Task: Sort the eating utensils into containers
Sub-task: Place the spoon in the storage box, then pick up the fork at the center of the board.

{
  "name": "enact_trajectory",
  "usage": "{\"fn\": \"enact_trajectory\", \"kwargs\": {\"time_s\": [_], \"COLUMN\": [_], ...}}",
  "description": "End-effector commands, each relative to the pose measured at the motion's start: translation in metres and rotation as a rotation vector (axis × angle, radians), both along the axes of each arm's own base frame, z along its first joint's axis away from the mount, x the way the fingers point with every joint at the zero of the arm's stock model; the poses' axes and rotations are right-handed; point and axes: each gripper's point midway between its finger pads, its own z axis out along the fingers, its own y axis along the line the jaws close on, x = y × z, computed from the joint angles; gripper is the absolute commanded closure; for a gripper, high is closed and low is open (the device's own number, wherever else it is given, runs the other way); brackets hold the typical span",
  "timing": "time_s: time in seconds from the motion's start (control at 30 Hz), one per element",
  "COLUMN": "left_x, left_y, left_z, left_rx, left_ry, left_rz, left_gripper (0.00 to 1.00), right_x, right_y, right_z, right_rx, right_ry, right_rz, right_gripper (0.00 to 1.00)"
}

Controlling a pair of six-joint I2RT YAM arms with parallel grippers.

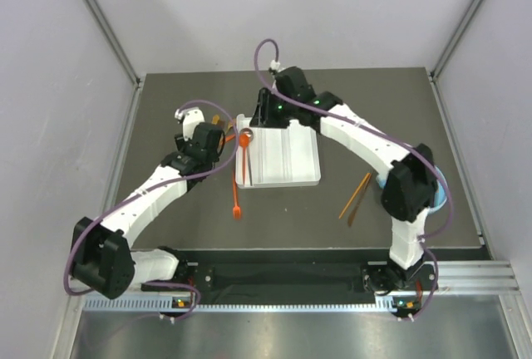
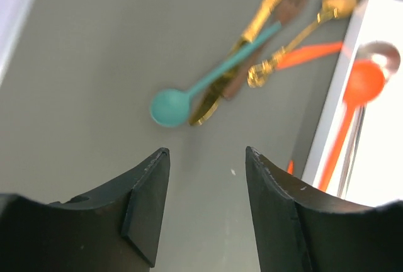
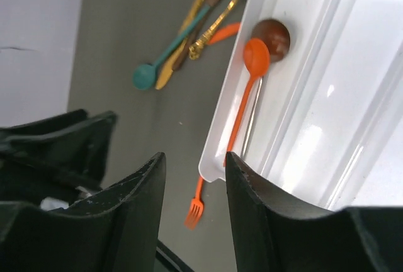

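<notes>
The white divided tray point(image 1: 291, 159) lies mid-table. In its leftmost compartment an orange spoon point(image 3: 255, 58) rests beside a silver metal spoon point(image 3: 275, 36). My right gripper point(image 3: 194, 162) hangs open and empty above the tray's far left corner. My left gripper point(image 2: 208, 158) is open over bare table, just left of the tray rim point(image 2: 343, 77). Ahead of it lie a teal spoon point(image 2: 170, 107), gold utensils point(image 2: 271, 7) and a gold spoon point(image 2: 337, 1). An orange fork point(image 1: 237, 201) lies on the table below the tray's left edge.
Two orange-brown sticks point(image 1: 356, 197) lie right of the tray. A light-blue object point(image 1: 440, 194) shows partly behind the right arm. Grey walls close in the table on three sides.
</notes>
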Motion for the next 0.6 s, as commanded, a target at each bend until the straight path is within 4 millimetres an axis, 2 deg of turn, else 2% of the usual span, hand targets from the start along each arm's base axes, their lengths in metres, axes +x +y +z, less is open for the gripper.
{"fn": "enact_trajectory", "kwargs": {"time_s": [0.0, 0.03, 0.07, 0.1, 0.13, 0.17, 0.2, 0.23, 0.27, 0.3, 0.33, 0.37, 0.5, 0.57], "left_x": [-0.022, -0.028, -0.034, -0.044, -0.049, -0.052, -0.061, -0.065, -0.068, -0.074, -0.078, -0.081, -0.095, -0.094], "left_y": [-0.016, -0.020, -0.024, -0.033, -0.036, -0.042, -0.047, -0.049, -0.050, -0.051, -0.053, -0.054, -0.064, -0.070], "left_z": [-0.028, -0.032, -0.037, -0.049, -0.050, -0.053, -0.063, -0.064, -0.067, -0.071, -0.072, -0.074, -0.081, -0.082], "left_rx": [-0.108, -0.134, -0.159, -0.212, -0.238, -0.265, -0.289, -0.296, -0.297, -0.290, -0.291, -0.289, -0.289, -0.302], "left_ry": [0.110, 0.129, 0.149, 0.188, 0.188, 0.186, 0.216, 0.215, 0.221, 0.240, 0.249, 0.260, 0.292, 0.283], "left_rz": [-0.064, -0.077, -0.092, -0.121, -0.133, -0.154, -0.184, -0.194, -0.201, -0.215, -0.223, -0.232, -0.291, -0.315], "left_gripper": [0.45, 0.45, 0.45, 0.44, 0.43, 0.41, 0.39, 0.38, 0.38, 0.38, 0.38, 0.38, 0.40, 0.41], "right_x": [0.000, -0.001, -0.004, -0.003, -0.005, -0.007, -0.006, -0.007, -0.010, -0.009, -0.010, -0.012, -0.013, -0.014], "right_y": [-0.035, -0.043, -0.052, -0.061, -0.067, -0.074, -0.081, -0.086, -0.092, -0.098, -0.101, -0.107, -0.118, -0.120], "right_z": [0.047, 0.060, 0.045, 0.043, 0.045, 0.033, 0.029, 0.028, 0.014, 0.011, 0.012, 0.001, -0.011, -0.016], "right_rx": [0.039, 0.051, 0.020, 0.013, 0.017, -0.010, -0.018, -0.021, -0.043, -0.048, -0.042, -0.055, -0.051, -0.052], "right_ry": [-0.135, -0.167, -0.151, -0.153, -0.158, -0.145, -0.141, -0.138, -0.117, -0.114, -0.121, -0.102, -0.086, -0.073], "right_rz": [-0.028, -0.044, -0.047, -0.060, -0.064, -0.059, -0.068, -0.074, -0.077, -0.086, -0.089, -0.094, -0.109, -0.110], "right_gripper": [0.57, 0.57, 0.57, 0.56, 0.56, 0.56, 0.56, 0.56, 0.56, 0.56, 0.56, 0.56, 0.56, 0.56]}}
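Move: The orange fork's middle lies about 11 cm back and 10 cm right of my left hand, some 14 cm lower. At that depth too, the orange spoon in the storage box is level and 11 cm right, the teal spoon 4 cm ahead and 1 cm left. From my right hand, roughly 17 cm below, the box's middle is 2 cm back and 6 cm right, the orange spoon 4 cm back and 5 cm left, the orange fork 16 cm back and 6 cm left. I draw my left hand back about 9 cm, sinking 8 cm and shifting right towards the orange fork, its open fingers tipping down and swinging clockwise some 15 degrees. My empty right hand travels right above the storage box, away from the laid-down orange spoon, first rising and then sinking to end lower than it began, fingers still open. ##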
